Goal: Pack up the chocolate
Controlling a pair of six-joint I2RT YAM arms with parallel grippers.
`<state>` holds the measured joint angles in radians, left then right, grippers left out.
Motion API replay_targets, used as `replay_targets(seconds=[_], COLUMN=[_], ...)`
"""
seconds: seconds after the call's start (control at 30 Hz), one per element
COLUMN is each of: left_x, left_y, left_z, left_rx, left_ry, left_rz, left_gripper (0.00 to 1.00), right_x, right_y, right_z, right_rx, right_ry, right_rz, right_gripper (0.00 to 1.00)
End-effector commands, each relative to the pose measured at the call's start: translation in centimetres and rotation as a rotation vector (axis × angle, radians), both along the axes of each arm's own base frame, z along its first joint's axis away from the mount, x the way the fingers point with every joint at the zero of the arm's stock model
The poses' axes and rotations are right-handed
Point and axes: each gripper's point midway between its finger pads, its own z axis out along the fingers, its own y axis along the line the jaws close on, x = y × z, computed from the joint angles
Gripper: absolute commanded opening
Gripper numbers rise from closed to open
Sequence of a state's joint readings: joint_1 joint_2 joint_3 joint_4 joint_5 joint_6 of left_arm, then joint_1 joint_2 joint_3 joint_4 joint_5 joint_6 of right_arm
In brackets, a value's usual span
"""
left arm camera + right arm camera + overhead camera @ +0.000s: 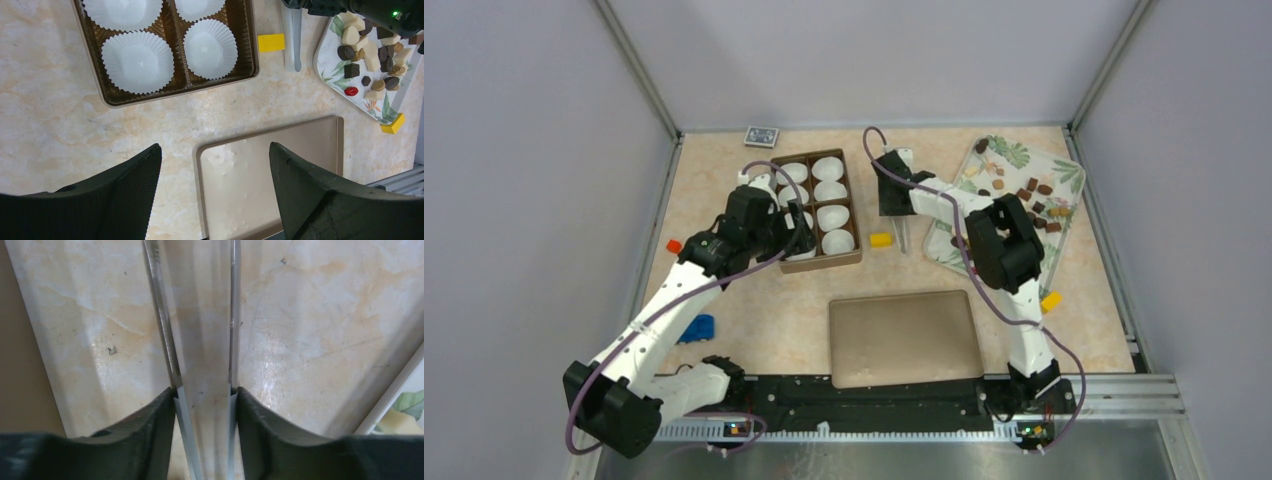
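Note:
The chocolate (pixel 1024 190) is several small dark, brown and cream pieces on a leaf-patterned tray (pixel 1064 160) at the right; it also shows in the left wrist view (pixel 370 55). The brown box (pixel 857 255) holds white paper cups (pixel 829 190), and the ones I see are empty. My right gripper (pixel 897 213) is shut on metal tongs (pixel 903 238), its fingers pressing both tong arms (pixel 162 315), over bare table between box and tray. The tong tips are out of the right wrist view. My left gripper (pixel 799 240) is open and empty (pixel 215 150), above the table by the box's near edge.
The flat brown lid (pixel 904 338) lies at the front centre. A yellow block (pixel 880 240) sits beside the tongs and another (pixel 1051 301) sits by the tray's near corner. An orange block (pixel 673 245) and a blue object (pixel 696 328) lie at the left. A small card (pixel 761 135) lies at the back.

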<state>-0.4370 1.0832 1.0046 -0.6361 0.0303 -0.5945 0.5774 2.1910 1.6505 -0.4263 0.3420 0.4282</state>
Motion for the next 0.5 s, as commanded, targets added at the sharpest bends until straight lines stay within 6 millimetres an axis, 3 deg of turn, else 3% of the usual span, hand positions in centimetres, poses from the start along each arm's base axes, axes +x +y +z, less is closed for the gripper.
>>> replay_targets(seconds=[0.0,0.07,0.13,0.3,0.47], left_x=[0.5,0.4,0.4,0.9,1.6], left_y=[-0.4,-0.5,-0.5,0.2,0.5], left_z=[1.4,1.3,1.4,1.6,2.2], left_rx=[-0.022,-0.023,-0.022,0.002,0.016], left_ry=[-0.050,-0.044,-0.042,-0.063,-0.094], left_rz=[-0.023,-0.030,-0.030,0.007,0.015], left_gripper=[0.83,0.83,0.83,0.83,0.83], right_x=[-0.2,0.0,0.3,0.7,-1.1], right_y=[0.1,0.2,0.9,2.4,0.0], right_z=[-1.0,-0.5,1.0,8.9,15.1], right_rx=[-0.046,-0.051,-0.030,0.035,-0.018], right_ry=[0.024,0.022,0.015,-0.067,-0.103], right_rz=[0.015,0.026,0.059,0.167,0.207], right_gripper=[0.36,0.22,0.18,0.06,0.06])
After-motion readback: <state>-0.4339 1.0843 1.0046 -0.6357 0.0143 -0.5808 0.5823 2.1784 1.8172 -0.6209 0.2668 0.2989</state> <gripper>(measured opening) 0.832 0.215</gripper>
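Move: The tongs already lie between the right hand's open fingers, reaching some 8 to 10 cm out ahead and about as far back. From that hand the small yellow block is about 5 cm back and 3 cm left, the chocolate box's middle about 15 cm left, and the tray of chocolates some 21 cm right, both about level with it. From the left hand the tongs are roughly 18 cm ahead, 18 cm right and 18 cm below. The right fingers close on the tongs from both sides and squeeze their two arms together. Keeping that grip, the hand then lifts, slowly at first and then quicker, about 4 cm up off the table with a slight drift left, the wrist turning about 10 degrees counter-clockwise. ##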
